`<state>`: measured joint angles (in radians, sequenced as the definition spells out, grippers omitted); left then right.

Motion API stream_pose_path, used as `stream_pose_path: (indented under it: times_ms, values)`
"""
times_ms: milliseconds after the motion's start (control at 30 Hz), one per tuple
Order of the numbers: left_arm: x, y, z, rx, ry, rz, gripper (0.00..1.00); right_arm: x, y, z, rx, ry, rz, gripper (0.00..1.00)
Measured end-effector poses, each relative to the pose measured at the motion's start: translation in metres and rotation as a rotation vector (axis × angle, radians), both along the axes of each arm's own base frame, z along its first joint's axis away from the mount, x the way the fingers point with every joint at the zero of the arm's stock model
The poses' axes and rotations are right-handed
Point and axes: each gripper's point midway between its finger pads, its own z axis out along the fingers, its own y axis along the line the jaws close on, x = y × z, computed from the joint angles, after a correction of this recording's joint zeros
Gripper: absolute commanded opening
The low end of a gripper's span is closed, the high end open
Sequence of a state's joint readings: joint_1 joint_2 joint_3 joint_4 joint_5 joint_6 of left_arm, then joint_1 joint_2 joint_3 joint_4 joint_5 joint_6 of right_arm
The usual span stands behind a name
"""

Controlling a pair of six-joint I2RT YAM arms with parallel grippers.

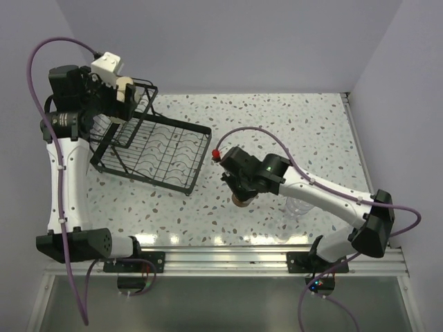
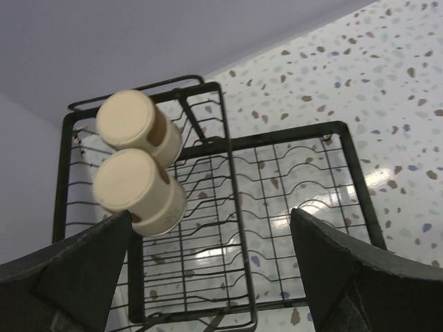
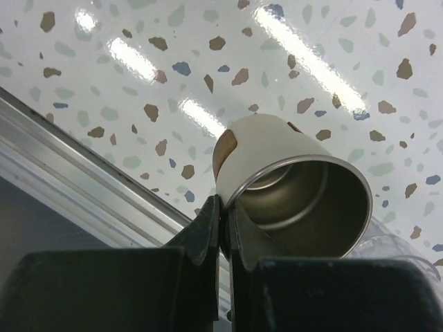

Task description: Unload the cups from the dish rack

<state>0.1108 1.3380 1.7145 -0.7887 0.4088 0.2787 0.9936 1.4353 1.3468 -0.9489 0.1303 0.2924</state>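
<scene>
The black wire dish rack (image 1: 173, 155) stands at the back left. Two cream cups (image 2: 138, 128) (image 2: 142, 190) with brown bases sit upside down in its raised tier, one showing in the top view (image 1: 127, 88). My left gripper (image 2: 208, 277) hangs open above the rack (image 2: 232, 207), its left finger (image 2: 76, 277) just beside the nearer cup; in the top view it (image 1: 118, 107) is over the raised tier. My right gripper (image 3: 225, 207) is shut on the rim of a third cream cup (image 3: 291, 173), held tilted over the table (image 1: 242, 197).
Clear ribbed tumblers (image 1: 297, 207) stand on the speckled table beside the right arm, one at the edge of the right wrist view (image 3: 398, 242). The aluminium rail (image 1: 228, 256) runs along the near edge. Walls close the back and sides.
</scene>
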Motion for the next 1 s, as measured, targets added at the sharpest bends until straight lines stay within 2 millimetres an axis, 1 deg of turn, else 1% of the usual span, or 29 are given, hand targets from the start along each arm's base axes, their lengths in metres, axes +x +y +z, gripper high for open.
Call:
stream_pose_path:
  times_ms: [100, 167, 267, 333, 433, 567, 633, 700, 767, 800, 867, 900, 1000]
  values:
    - [0.009, 0.029, -0.009, 0.051, 0.029, 0.091, 1.00, -0.008, 0.007, -0.018, -0.067, 0.007, 0.030, 0.00]
    - [0.015, 0.042, -0.017, 0.080, 0.052, 0.131, 1.00, -0.013, 0.013, -0.038, -0.133, 0.028, 0.045, 0.00]
    - [0.017, 0.052, -0.030, 0.107, 0.094, 0.160, 1.00, -0.018, 0.016, -0.070, -0.223, 0.059, 0.052, 0.00]
    - [0.018, 0.055, -0.034, 0.121, 0.104, 0.167, 1.00, -0.020, 0.013, -0.085, -0.261, 0.069, 0.038, 0.00]
    - [0.018, 0.057, -0.036, 0.130, 0.109, 0.170, 1.00, -0.018, 0.012, -0.092, -0.262, 0.055, 0.005, 0.00]
    - [0.018, 0.057, -0.036, 0.133, 0.109, 0.167, 1.00, -0.013, 0.022, -0.097, -0.211, 0.038, -0.022, 0.00]
    - [0.018, 0.057, -0.037, 0.140, 0.109, 0.163, 1.00, -0.014, 0.025, -0.100, -0.195, 0.043, -0.024, 0.00]
    - [0.018, 0.057, -0.038, 0.145, 0.112, 0.160, 1.00, -0.013, 0.027, -0.100, -0.187, 0.042, -0.025, 0.10]
    - [0.017, 0.057, -0.041, 0.147, 0.119, 0.157, 1.00, -0.013, 0.029, -0.101, -0.180, 0.044, -0.027, 0.15]
    - [0.017, 0.057, -0.042, 0.148, 0.121, 0.156, 1.00, -0.014, 0.030, -0.102, -0.179, 0.049, -0.025, 0.26]
    - [0.017, 0.057, -0.043, 0.148, 0.123, 0.153, 1.00, -0.016, 0.031, -0.106, -0.182, 0.066, -0.019, 0.38]
    - [0.018, 0.056, -0.043, 0.148, 0.122, 0.152, 1.00, -0.018, 0.031, -0.108, -0.186, 0.074, -0.014, 0.48]
    - [0.017, 0.056, -0.043, 0.147, 0.123, 0.148, 1.00, -0.022, 0.032, -0.108, -0.193, 0.092, 0.005, 0.56]
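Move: The cup hangs by its rim from my right fingers; its spot on the table is about 18 cm below that hand and 2 cm back, with a clear glass about 20 cm to the hand's right and 1 cm ahead, and the rack's near corner 17 cm left, 5 cm ahead. From my empty left hand, the nearer upper-rack cup is some 9 cm ahead, 6 cm left, 12 cm below; the far cup stands 8 cm beyond it, 3 cm right. I lower the rim-held cup to the table with my right hand, about 11 cm down, quickly and then easing, drifting slightly left and back while the fingers swing nearer to straight down; then I open them around the rim, one inside, one outside. Meanwhile my open left hand slides some 6 cm left and sinks about 4 cm towards the nearer cup on the upper rack, then all but stops short of it. ##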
